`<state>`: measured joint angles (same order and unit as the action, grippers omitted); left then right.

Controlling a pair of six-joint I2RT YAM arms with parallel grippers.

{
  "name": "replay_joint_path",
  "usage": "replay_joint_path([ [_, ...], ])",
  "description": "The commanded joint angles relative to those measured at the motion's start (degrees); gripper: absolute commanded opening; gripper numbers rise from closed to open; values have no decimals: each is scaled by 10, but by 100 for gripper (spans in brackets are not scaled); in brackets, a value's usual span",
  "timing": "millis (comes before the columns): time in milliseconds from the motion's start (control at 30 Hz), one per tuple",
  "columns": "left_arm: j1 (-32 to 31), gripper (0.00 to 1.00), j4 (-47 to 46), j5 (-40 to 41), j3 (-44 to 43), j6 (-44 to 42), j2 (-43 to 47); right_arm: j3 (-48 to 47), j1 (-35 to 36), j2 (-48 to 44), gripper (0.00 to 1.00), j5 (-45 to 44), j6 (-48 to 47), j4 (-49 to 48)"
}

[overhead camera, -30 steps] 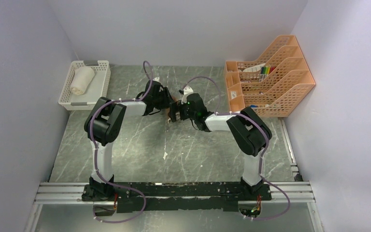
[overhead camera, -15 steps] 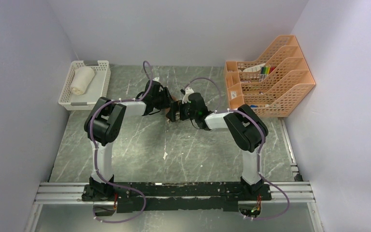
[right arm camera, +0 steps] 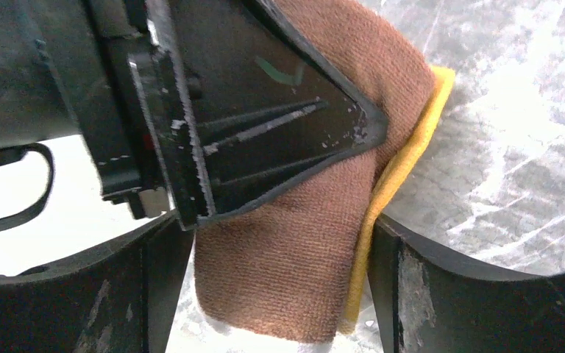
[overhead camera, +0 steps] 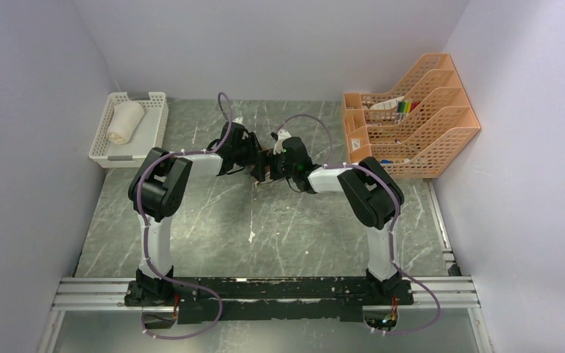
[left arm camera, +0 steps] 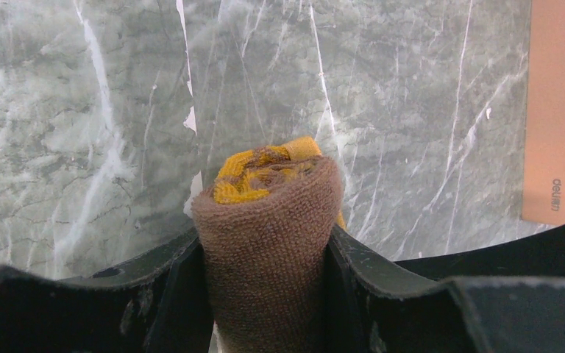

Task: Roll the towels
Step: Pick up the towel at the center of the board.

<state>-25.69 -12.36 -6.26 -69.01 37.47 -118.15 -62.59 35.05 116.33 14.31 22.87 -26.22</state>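
The brown towel (left arm camera: 265,213) is rolled into a tube with its mustard-yellow side coiled inside. My left gripper (left arm camera: 266,250) is shut on it, one finger pressed to each side. In the right wrist view the same towel (right arm camera: 294,272) hangs between my right gripper's (right arm camera: 279,235) fingers, with a thin gap at the left finger and the yellow edge at the right finger. The left gripper's finger (right arm camera: 265,140) lies across the towel there. From above, both grippers (overhead camera: 254,165) (overhead camera: 267,168) meet at mid-table and hide the towel. The cream-white towel (overhead camera: 125,121) lies rolled in a white basket (overhead camera: 112,153).
An orange mesh file rack (overhead camera: 412,121) holding pens stands at the back right; its orange side shows in the left wrist view (left arm camera: 555,110). The white basket sits at the back left against the wall. The table top is grey-green marble.
My right gripper has moved left, closing in on the left gripper until its fingers straddle the brown towel. The left arm has stayed still with the roll.
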Motion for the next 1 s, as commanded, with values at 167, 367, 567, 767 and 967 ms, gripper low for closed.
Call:
replay_joint_path([
  [167, 6, 57, 71, 8, -2, -17, -35, -31, 20, 19, 71, -66, -35, 69],
  [367, 11, 61, 74, 9, -6, -18, -32, -38, 22, 22, 37, -86, -40, 91],
  [567, 30, 83, 73, -2, -6, -14, -11, -21, 21, 12, 11, -71, -30, 66],
  [767, 58, 100, 53, -53, 6, 7, 18, 28, 7, -24, 0, 18, -20, -33],
  [967, 63, 99, 22, -116, 43, 36, 25, 49, -5, -39, 0, 59, -19, -86],
])
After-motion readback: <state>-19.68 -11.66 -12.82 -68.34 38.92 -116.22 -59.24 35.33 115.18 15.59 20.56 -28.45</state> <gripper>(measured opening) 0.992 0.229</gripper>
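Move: The brown towel roll's middle lies about 1 cm ahead and 1 cm left of the open right hand, 1 cm below it. From the left hand, whose fingers still enclose the far end, it is some 4 cm back and 1 cm right, level. The white basket is roughly 35 cm left of the left hand and 6 cm farther out; the orange rack some 40 cm right of the right hand and 12 cm ahead. Right hand sinks 1 cm, pinches the towel, draws back; left hand opens, moving about 3 cm left. ##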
